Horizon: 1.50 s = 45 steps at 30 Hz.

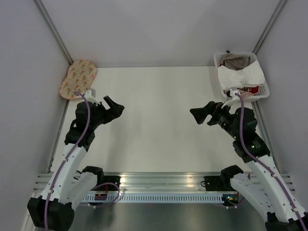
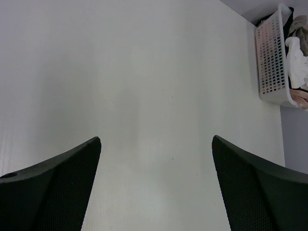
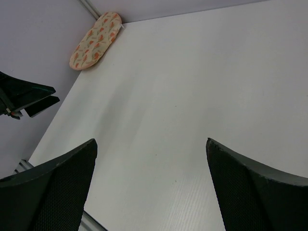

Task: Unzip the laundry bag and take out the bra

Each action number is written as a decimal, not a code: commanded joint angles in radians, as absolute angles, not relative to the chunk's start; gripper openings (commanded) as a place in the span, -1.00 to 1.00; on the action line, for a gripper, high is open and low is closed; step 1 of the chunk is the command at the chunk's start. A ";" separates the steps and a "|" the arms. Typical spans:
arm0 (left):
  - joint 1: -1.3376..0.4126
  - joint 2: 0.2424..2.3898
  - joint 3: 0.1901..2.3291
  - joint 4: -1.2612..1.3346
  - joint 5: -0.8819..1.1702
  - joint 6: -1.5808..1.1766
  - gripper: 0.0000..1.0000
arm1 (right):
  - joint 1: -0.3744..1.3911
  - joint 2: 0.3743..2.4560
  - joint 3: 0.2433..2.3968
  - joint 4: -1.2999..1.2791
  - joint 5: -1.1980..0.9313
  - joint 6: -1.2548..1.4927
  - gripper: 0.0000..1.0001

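The laundry bag [image 1: 77, 78], an oval cream pouch with orange-red and green print, leans in the far left corner against the wall. It also shows in the right wrist view [image 3: 95, 40]. It looks closed. The black bra is not in view. My left gripper [image 1: 113, 107] is open and empty, hovering just right of and nearer than the pouch; its jaws stand wide apart over bare table in the left wrist view [image 2: 156, 144]. My right gripper [image 1: 200, 114] is open and empty at the right side, facing left, over bare table in the right wrist view [image 3: 151, 144].
A white slatted basket [image 1: 262, 92] stands at the far right corner, holding a white padded garment [image 1: 240, 74] and beige and pink garments. It also shows in the left wrist view [image 2: 272, 60]. Grey walls enclose the white table [image 1: 159, 125] on three sides.
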<state>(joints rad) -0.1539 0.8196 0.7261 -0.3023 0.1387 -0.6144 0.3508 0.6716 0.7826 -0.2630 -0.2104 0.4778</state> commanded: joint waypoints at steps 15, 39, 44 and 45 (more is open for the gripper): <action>-0.153 1.348 0.698 -0.049 -0.403 -1.141 0.99 | 0.353 0.641 0.643 -0.215 -0.351 0.540 0.96; 0.259 1.913 0.949 0.232 -0.278 -1.465 0.99 | 0.353 0.758 0.643 -0.360 -0.394 0.440 0.96; 0.287 2.049 1.118 0.226 -0.239 -1.486 0.99 | 0.353 0.795 0.669 -0.377 -0.394 0.433 0.96; 0.290 2.093 1.147 0.218 -0.236 -1.486 0.99 | 0.353 0.799 0.675 -0.380 -0.394 0.434 0.96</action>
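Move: The laundry bag lies in the far left corner of the table, about 28 cm ahead of the open left hand, some 28 cm to its left and roughly 17 cm below it. Nothing else stands near the bag or on the way there. From the right hand, which is also empty, the bag lies about 32 cm ahead, 67 cm to the left and 24 cm below. Towards the laundry bag the left hand first drops about 17 cm, then sweeps low over the table some 25 cm left and 20 cm forward in all, swinging roughly 70 degrees counter-clockwise and rolling its left side down. It ends close to the bag's near right edge, fingers wide open. The empty right hand sinks about 12 cm, tipping downward. ##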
